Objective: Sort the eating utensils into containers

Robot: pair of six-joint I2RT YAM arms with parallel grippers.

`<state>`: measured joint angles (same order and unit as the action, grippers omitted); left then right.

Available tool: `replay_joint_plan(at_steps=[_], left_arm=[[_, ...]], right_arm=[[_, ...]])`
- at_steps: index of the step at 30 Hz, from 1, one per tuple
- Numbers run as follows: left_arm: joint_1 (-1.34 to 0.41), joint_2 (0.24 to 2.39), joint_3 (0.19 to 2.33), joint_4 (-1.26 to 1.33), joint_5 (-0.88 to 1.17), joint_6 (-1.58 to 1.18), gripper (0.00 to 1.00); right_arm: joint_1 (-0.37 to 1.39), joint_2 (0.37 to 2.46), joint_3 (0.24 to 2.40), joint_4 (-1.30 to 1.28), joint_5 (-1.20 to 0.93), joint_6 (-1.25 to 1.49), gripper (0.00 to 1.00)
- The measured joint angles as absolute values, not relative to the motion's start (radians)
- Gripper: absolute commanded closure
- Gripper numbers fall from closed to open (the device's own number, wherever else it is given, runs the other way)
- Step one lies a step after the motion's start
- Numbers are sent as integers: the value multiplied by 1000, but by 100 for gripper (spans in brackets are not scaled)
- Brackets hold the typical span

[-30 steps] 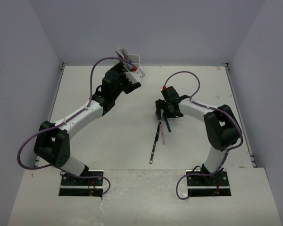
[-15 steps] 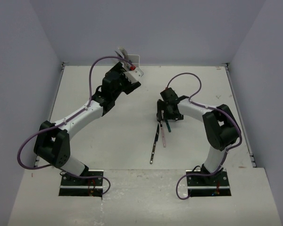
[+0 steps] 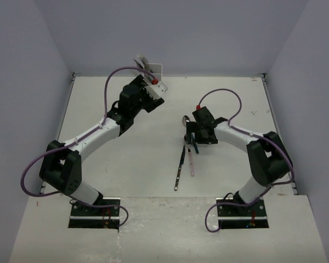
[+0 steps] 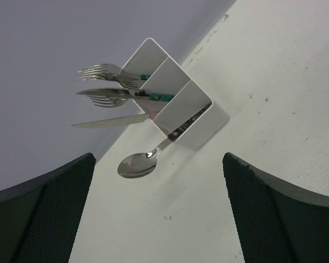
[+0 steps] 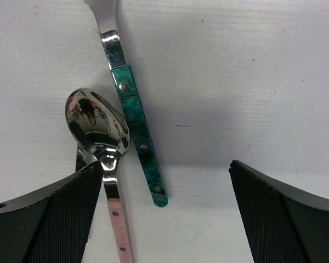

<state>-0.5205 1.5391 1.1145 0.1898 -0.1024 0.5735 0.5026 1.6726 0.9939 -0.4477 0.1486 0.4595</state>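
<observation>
The white holder (image 4: 178, 107) stands upright by the back wall and holds forks, two knives (image 4: 107, 122) and a black-handled spoon (image 4: 137, 164). It also shows in the top view (image 3: 155, 76). My left gripper (image 4: 159, 219) is open and empty just short of the holder. My right gripper (image 5: 164, 219) is open low over loose utensils on the table. Between its fingers lie a pink-handled spoon (image 5: 98, 129) and a teal-handled utensil (image 5: 140, 145). A black-handled utensil (image 3: 179, 169) lies beside the pink spoon (image 3: 191, 161) in the top view.
The white table (image 3: 126, 164) is walled in by grey panels at the back and sides. Purple cables loop off both arms. The left arm (image 3: 93, 137) stretches diagonally toward the back wall.
My right gripper has shifted a little right and nearer, uncovering the teal-handled utensil's head. The left arm and the holder have hardly moved.
</observation>
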Motion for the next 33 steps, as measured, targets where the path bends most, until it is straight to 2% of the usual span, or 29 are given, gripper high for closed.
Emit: replay_joint_plan(at_steps=[7,19,21,22,23,25,26,28,30,32,33], left_arm=[[-520,1539,1110,186,-96,568,0],[-507,1539,1097,169,-92,560,0],[-504,1539,1097,168,-93,560,0],[-504,1539,1097,168,-94,560,0],[-502,1539,1097,168,-97,560,0],[-502,1539,1097,167,-106,560,0],[-502,1539,1097,166,-112,560,0],[-501,1539,1097,163,-123,560,0],[-500,1539,1097,160,-136,560,0],[-498,1539,1097,157,-144,560,0],[-498,1538,1097,155,-147,560,0]], right_arm=[[481,1615,984,-506,173,511,1],[506,1753,1073,-617,215,560,1],[512,1777,1103,-625,219,556,15],[513,1789,1119,-628,218,551,41],[514,1803,1135,-627,217,547,51],[514,1830,1164,-622,210,538,60],[513,1845,1181,-622,194,532,69],[509,1871,1210,-619,169,525,76],[504,1885,1227,-617,149,511,87],[496,1886,1229,-611,131,503,89],[492,1886,1227,-608,121,497,94]])
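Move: Ahead of the right hand's open fingers lies the green-handled spoon, its middle about 5 cm out, 3 cm left and 2 cm below. The pink-handled spoon's middle is some 6 cm back and 4 cm left of that hand; the black-handled knife lies about 11 cm back and 8 cm left, both about 2 cm lower. From the left hand the green-handled spoon is roughly 9 cm back, 21 cm right and 23 cm below. Rising about 1.5 cm first, the right hand swings some 3 cm right and 2 cm back, sinks to the table beside the green handle, then sweeps about 4 cm forward and 4 cm left along the tabletop. During that sweep the wide-open fingers close and come to pinch the handle behind its middle. The left hand, empty and open, sinks 1.5 cm and drifts 2 cm left. ##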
